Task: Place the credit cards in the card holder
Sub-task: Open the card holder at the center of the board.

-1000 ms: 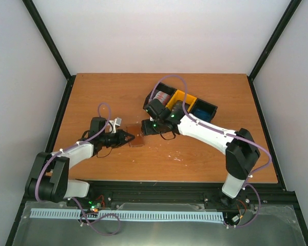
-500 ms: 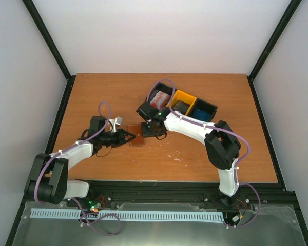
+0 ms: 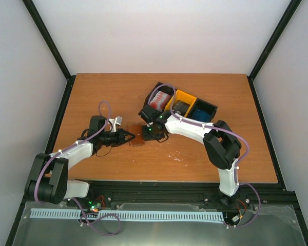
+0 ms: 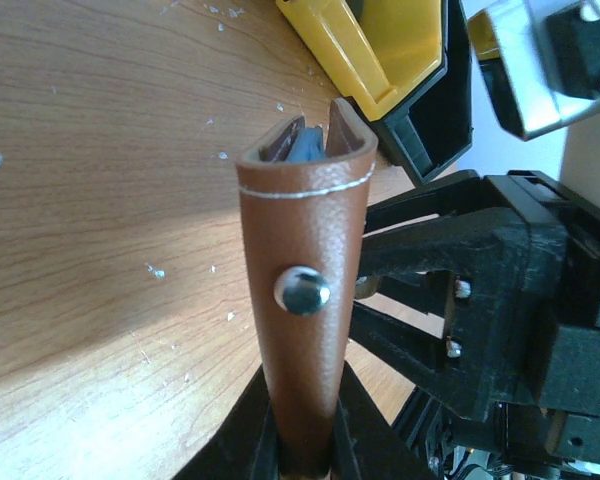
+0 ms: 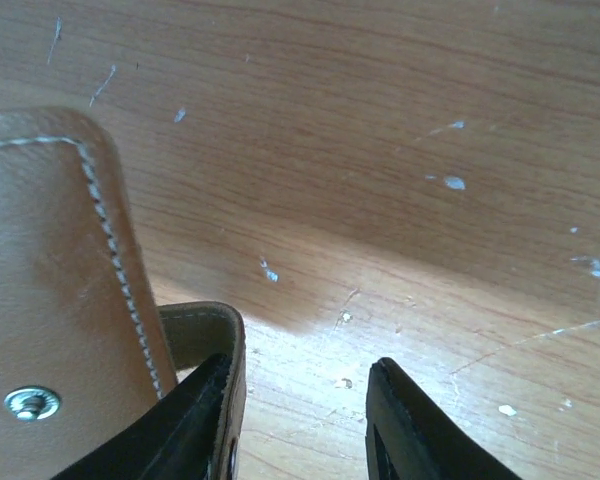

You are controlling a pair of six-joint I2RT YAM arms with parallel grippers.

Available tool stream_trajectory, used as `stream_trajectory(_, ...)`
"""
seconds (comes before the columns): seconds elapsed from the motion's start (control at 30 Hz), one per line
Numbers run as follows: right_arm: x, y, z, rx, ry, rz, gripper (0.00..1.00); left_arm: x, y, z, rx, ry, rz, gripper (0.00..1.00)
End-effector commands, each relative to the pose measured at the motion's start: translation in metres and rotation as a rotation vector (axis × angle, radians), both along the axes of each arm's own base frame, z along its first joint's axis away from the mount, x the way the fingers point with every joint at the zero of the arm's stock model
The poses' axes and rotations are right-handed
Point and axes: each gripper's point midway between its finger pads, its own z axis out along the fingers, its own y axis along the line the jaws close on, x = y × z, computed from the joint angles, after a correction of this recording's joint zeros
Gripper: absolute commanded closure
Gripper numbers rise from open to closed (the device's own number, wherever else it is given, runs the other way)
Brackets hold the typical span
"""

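The brown card holder [image 3: 137, 136] is held clear of the table, and my left gripper [image 3: 127, 137] is shut on its near end. In the left wrist view the card holder [image 4: 302, 230] rises from my left gripper [image 4: 302, 452], snap stud facing the camera, something grey-blue in its top fold. My right gripper [image 3: 150, 131] is low at the holder's right side. In the right wrist view my right gripper [image 5: 298, 420] is open; the card holder [image 5: 50, 290] fills the left, its snap tab [image 5: 208, 330] against the left finger. The credit cards [image 3: 161, 98] lie in the bins.
A row of three bins sits behind my right arm: a black bin [image 3: 156, 91] with red-and-white cards, a yellow bin [image 3: 183, 96], and a black bin [image 3: 209, 107] with blue cards. The yellow bin [image 4: 370, 50] also shows beyond the holder.
My right gripper has come down at the holder's right side, and its jaws have narrowed. The left gripper has kept its hold and not moved.
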Motion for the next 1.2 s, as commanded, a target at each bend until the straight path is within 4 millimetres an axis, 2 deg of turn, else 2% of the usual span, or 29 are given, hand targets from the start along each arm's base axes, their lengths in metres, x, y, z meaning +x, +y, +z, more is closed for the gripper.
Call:
stream_trajectory(0.0,-0.003,0.015,0.014,0.137,0.020,0.031,0.63,0.011,-0.004,0.020,-0.019,-0.080,-0.025,0.99)
stream_trajectory(0.1,-0.003,0.014,0.016,0.163,0.007,0.030,0.68,0.011,-0.004,0.021,-0.022,-0.078,-0.027,0.99)
stream_trajectory(0.27,0.000,0.010,0.020,0.184,-0.035,0.030,0.96,0.012,-0.004,0.021,-0.018,-0.077,-0.030,0.99)
stream_trajectory(0.33,0.002,0.007,0.029,0.190,-0.065,0.025,0.97,0.012,-0.004,0.018,-0.012,-0.069,-0.028,0.99)
stream_trajectory(0.37,0.002,0.005,0.032,0.192,-0.074,0.027,0.97,0.011,-0.003,0.014,-0.005,-0.055,-0.023,0.96)
stream_trajectory(0.4,0.001,0.003,0.035,0.191,-0.080,0.028,0.97,0.011,-0.002,0.010,0.004,-0.040,-0.015,0.85)
stream_trajectory(0.47,-0.005,-0.003,0.038,0.181,-0.072,0.025,0.97,0.011,0.002,0.000,0.033,-0.003,0.006,0.53)
stream_trajectory(0.5,-0.009,-0.008,0.038,0.171,-0.061,0.021,0.97,0.011,0.004,-0.005,0.050,0.010,0.020,0.43)
stream_trajectory(0.57,-0.018,-0.015,0.036,0.155,-0.033,0.019,0.97,0.012,0.009,-0.013,0.084,0.028,0.047,0.27)
stream_trajectory(0.73,-0.034,-0.033,0.033,0.111,0.011,0.018,0.97,0.009,0.010,-0.021,0.099,0.036,0.039,0.03)
stream_trajectory(0.8,-0.037,-0.037,0.034,0.100,0.014,0.021,0.97,0.005,0.007,-0.020,0.071,0.033,0.018,0.00)
stream_trajectory(1.0,-0.038,-0.039,0.028,0.083,0.021,0.024,0.97,-0.001,0.000,-0.031,0.017,0.075,-0.012,0.00)
stream_trajectory(1.17,-0.031,-0.048,0.019,0.019,-0.004,0.006,0.97,0.011,0.000,-0.027,0.032,0.051,-0.003,0.00)
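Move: The left hand holds the card holder pinched, its middle about 2 cm to the right of the finger pads. From the right hand, low beside it with fingers part open around the edge of the unsnapped strap, the card holder lies some 4 cm to the left, level fore and aft and slightly higher. The red-card bin is roughly 15 cm ahead and 6 cm left of the right hand, the yellow bin 12 cm ahead and 14 cm right; both stand a little lower. After a small dip towards the left, the right hand shuts its fingers on the card holder's loose strap and draws it up about 4 cm, then back and to the right by about as much, away from the left hand, keeping the pinch. As that pull begins, the left fingers open wide, let go of the card holder and sink some 4 cm beside it. ##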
